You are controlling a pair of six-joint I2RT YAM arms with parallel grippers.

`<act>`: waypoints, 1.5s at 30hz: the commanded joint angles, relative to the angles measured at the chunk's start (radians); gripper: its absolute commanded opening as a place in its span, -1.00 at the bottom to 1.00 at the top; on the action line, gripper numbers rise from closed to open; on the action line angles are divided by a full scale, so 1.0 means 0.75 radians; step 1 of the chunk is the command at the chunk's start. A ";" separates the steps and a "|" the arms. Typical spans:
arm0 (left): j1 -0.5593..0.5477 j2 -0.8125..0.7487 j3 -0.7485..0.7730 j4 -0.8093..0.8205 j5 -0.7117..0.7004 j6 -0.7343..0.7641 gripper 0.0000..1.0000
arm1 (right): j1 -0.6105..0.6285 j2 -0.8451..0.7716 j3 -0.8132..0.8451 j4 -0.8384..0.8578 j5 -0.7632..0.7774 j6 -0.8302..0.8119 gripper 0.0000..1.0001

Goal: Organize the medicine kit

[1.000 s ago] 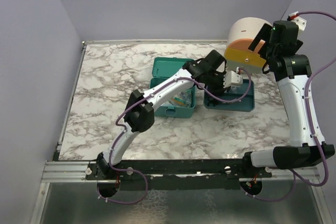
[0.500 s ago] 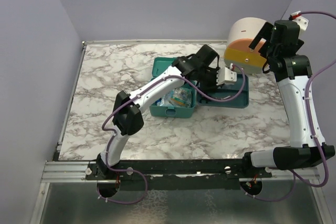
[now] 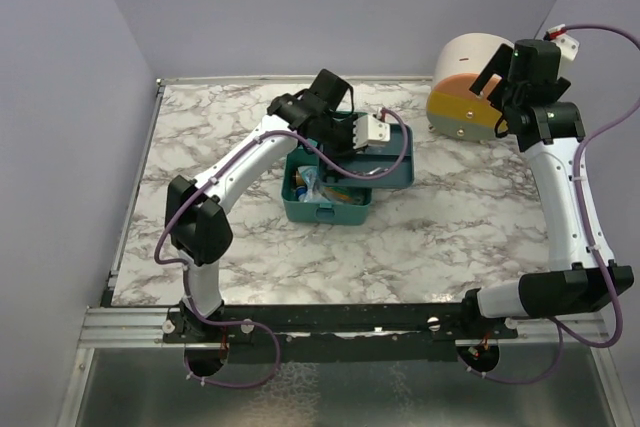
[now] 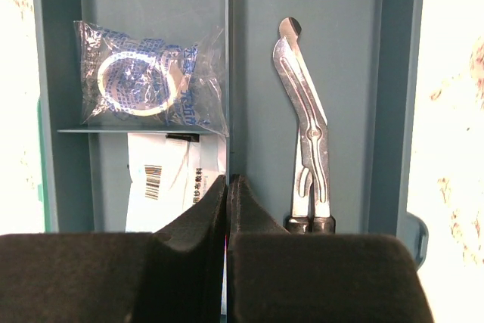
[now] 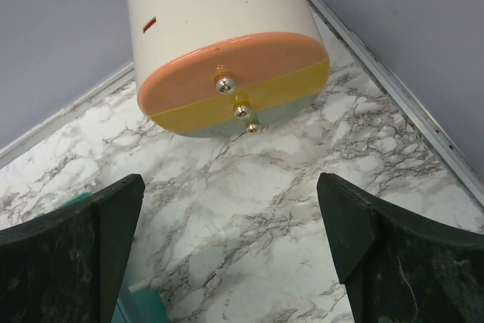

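Observation:
The medicine kit, a teal box, stands open on the marble table with packets inside. My left gripper is shut on the middle divider of a shallow teal tray, and the tray hangs tilted over the kit's back right part. In the tray lie a bagged roll of tape, a white barcoded packet and metal scissors. My right gripper hangs open and empty in front of the drawer unit.
A round cream, orange and yellow drawer unit with small metal knobs stands at the back right corner. Purple walls close the table on three sides, with a metal rail along the near edge.
My left arm has swung the tray leftward and back, from beside the kit's right side to above the kit. The right arm has barely shifted.

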 commanded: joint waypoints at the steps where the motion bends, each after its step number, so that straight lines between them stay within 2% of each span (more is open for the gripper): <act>1: 0.041 -0.111 -0.080 -0.041 0.070 0.137 -1.00 | -0.007 -0.003 -0.041 0.027 -0.004 0.041 1.00; 7: 0.092 -0.167 -0.217 -0.040 0.092 0.228 -1.00 | -0.007 -0.010 -0.090 0.025 0.015 0.047 1.00; 15: 0.163 -0.202 -0.290 -0.039 0.123 0.268 -1.00 | -0.007 -0.025 -0.141 0.009 0.023 0.060 1.00; 38: 0.263 -0.244 -0.492 -0.006 0.206 0.340 -1.00 | -0.007 -0.005 -0.071 -0.073 0.014 0.097 1.00; 45: 0.286 -0.204 -0.487 0.025 0.221 0.325 -1.00 | -0.007 0.021 -0.047 -0.077 -0.014 0.113 1.00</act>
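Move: The left hand holds the blue-grey tray by its middle divider. The green box it is headed for has its middle some 5 cm to the left, about 1 cm back and roughly 13 cm below. The box's open lid lies 11 cm ahead, 5 cm left and about 10 cm down; the brown bottle inside is around 12 cm left, 2 cm back and 13 cm below. From the idle right hand the box is about 43 cm left, 7 cm back and 25 cm lower. Leftward and down, the left arm carries the tray in over the green box, about 9 cm across and 6 cm lower, slowing over the opening while the wrist tilts only slightly. Its shut fingers keep their pinch on the divider. The right hand, empty and wide open, sinks some 4 cm on its own side, then stays there. ##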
